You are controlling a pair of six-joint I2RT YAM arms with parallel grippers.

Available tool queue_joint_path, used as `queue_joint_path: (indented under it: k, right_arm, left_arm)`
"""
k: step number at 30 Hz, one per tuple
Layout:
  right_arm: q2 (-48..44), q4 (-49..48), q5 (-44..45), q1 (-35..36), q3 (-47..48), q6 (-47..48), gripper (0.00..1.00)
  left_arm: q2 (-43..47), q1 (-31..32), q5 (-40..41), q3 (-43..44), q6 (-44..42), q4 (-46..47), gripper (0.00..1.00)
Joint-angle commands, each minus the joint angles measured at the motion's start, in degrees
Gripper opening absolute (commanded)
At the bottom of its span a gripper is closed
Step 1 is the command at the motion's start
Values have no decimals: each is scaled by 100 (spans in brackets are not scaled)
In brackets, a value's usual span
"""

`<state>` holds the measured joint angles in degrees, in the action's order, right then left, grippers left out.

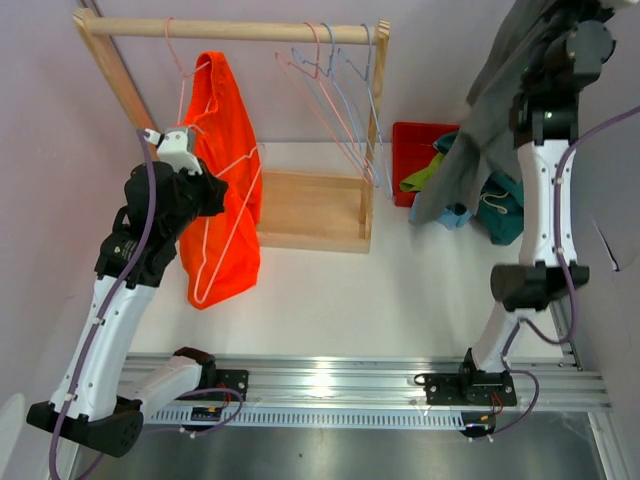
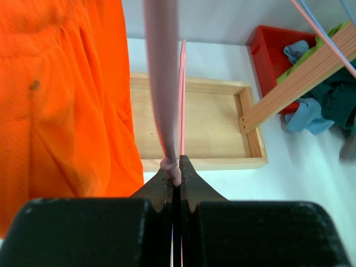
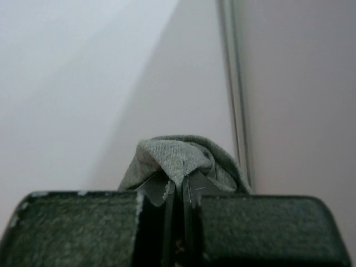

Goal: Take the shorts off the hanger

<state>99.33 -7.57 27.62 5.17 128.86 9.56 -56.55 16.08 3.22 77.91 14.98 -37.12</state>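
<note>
Orange shorts [image 1: 218, 160] hang from the wooden rod [image 1: 230, 30] at the left, and fill the left of the left wrist view as orange shorts [image 2: 61, 100]. My left gripper [image 1: 172, 142] is shut on the wire of a bare pink hanger [image 1: 228, 225] that slants in front of them; the left gripper [image 2: 178, 167] pinches the pink hanger [image 2: 164, 83]. Grey shorts [image 1: 490, 110] dangle high at the right over the tray, held by my right gripper [image 1: 545, 20]. In the right wrist view that gripper [image 3: 179, 186] is shut on a fold of the grey shorts [image 3: 178, 153].
Several empty hangers [image 1: 345, 100] hang at the rod's right end. The rack's wooden base [image 1: 310, 210] lies under it. A red tray [image 1: 415, 150] to its right holds teal shorts [image 1: 505, 210], lime green shorts [image 1: 420, 175] and light blue shorts [image 1: 455, 215].
</note>
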Motion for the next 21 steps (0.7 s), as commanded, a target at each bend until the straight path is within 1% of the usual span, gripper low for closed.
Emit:
queue_joint_path:
  k: [1,2,3,5,6,8,9,10,11,12,13,14,15,17,18,19,20,21]
  right_arm:
    - [1415,-412,-573,-883,2138,-849,0]
    - [1614,-490,-556,-973,2457,-1077,0]
    - [1633,-1004,-573,-1052,2181,-1175,0]
    - [1467,-1412,-547,-1228,1549,-1438,0]
    - [1397,-1588,-564,-1272,798,-1570,0]
    - [1055,-1773,-854,-1343,-163,-1851,0]
    - [932,-2035,-959,-1352,-1238,-2192,0]
    - [817,-2125,-1125,-1361,-1745,-2343,2]
    - [459,-2065,-2232,-1369,-2951,-2876,51]
    - [456,-2003,-2243,-1404,-2963,-2881,52]
    - [412,-1933,-2687,-1439,-3485,-3412,99]
    - [394,-1845,-3161,-1448,-3690,-3626,99]
    - [386,-1479,-3540,-1379,-3823,-3733,100]
    - [272,-1308,-3684,-1247,-4411,-3778,99]
    - [149,-1413,-3745,-1177,-4735,-3760,99]
    - [-209,-1561,-3711,-1046,-5095,-3769,99]
    - [-412,-1772,-3702,-983,-5873,-3769,99]
    - [-641,-2044,-3728,-931,-6211,-3786,99]
  left_arm:
    - [92,27,-252,-197,48,346,0]
    - [109,27,-235,-232,40,355,0]
    - [110,27,-226,-285,40,364,0]
    - [92,36,-199,-320,40,408,0]
    - [66,36,-199,-320,40,425,0]
    - [-56,36,-182,-250,48,434,0]
    - [-110,36,-190,-137,49,417,0]
    - [-154,36,-191,-5,49,390,0]
    - [-337,53,-156,249,-4,277,0]
    - [-382,54,-155,442,-4,276,0]
    - [-426,80,-94,531,-22,267,0]
    - [-461,97,-50,628,-83,250,0]
    - [-592,211,2,994,-153,206,0]
    - [-794,343,248,1339,-328,74,0]
    - [-917,448,319,1933,-382,-100,0]
    - [-1206,475,432,2147,-426,-198,0]
    - [-1348,493,425,2358,-435,-286,0]
    - [-1489,510,381,2926,-461,-374,0]
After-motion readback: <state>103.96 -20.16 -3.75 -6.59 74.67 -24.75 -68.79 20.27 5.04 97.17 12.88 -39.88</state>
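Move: The right hand, holding the grey shorts high up, has the red bin's middle nearly 60 cm below, about 9 cm ahead and 2 cm left. The dark green shorts there lie level with this hand and some 6 cm right. The left hand holds the emptied pink hanger; the rail's free stretch is roughly 12 cm ahead, 12 cm right and 15 cm above. The orange shorts hang some 8 cm ahead, 5 cm left and a little below. Still gripping the grey shorts, the right hand swings on forward and right, then plunges about 40 cm towards the red bin, curving back left and tipping its fingers down some 35 degrees; partway down they spring wide open and let go of the cloth. The left keeps its pinch on the pink hanger, dips about 2 cm, then lifts it up and forward towards the rail. ##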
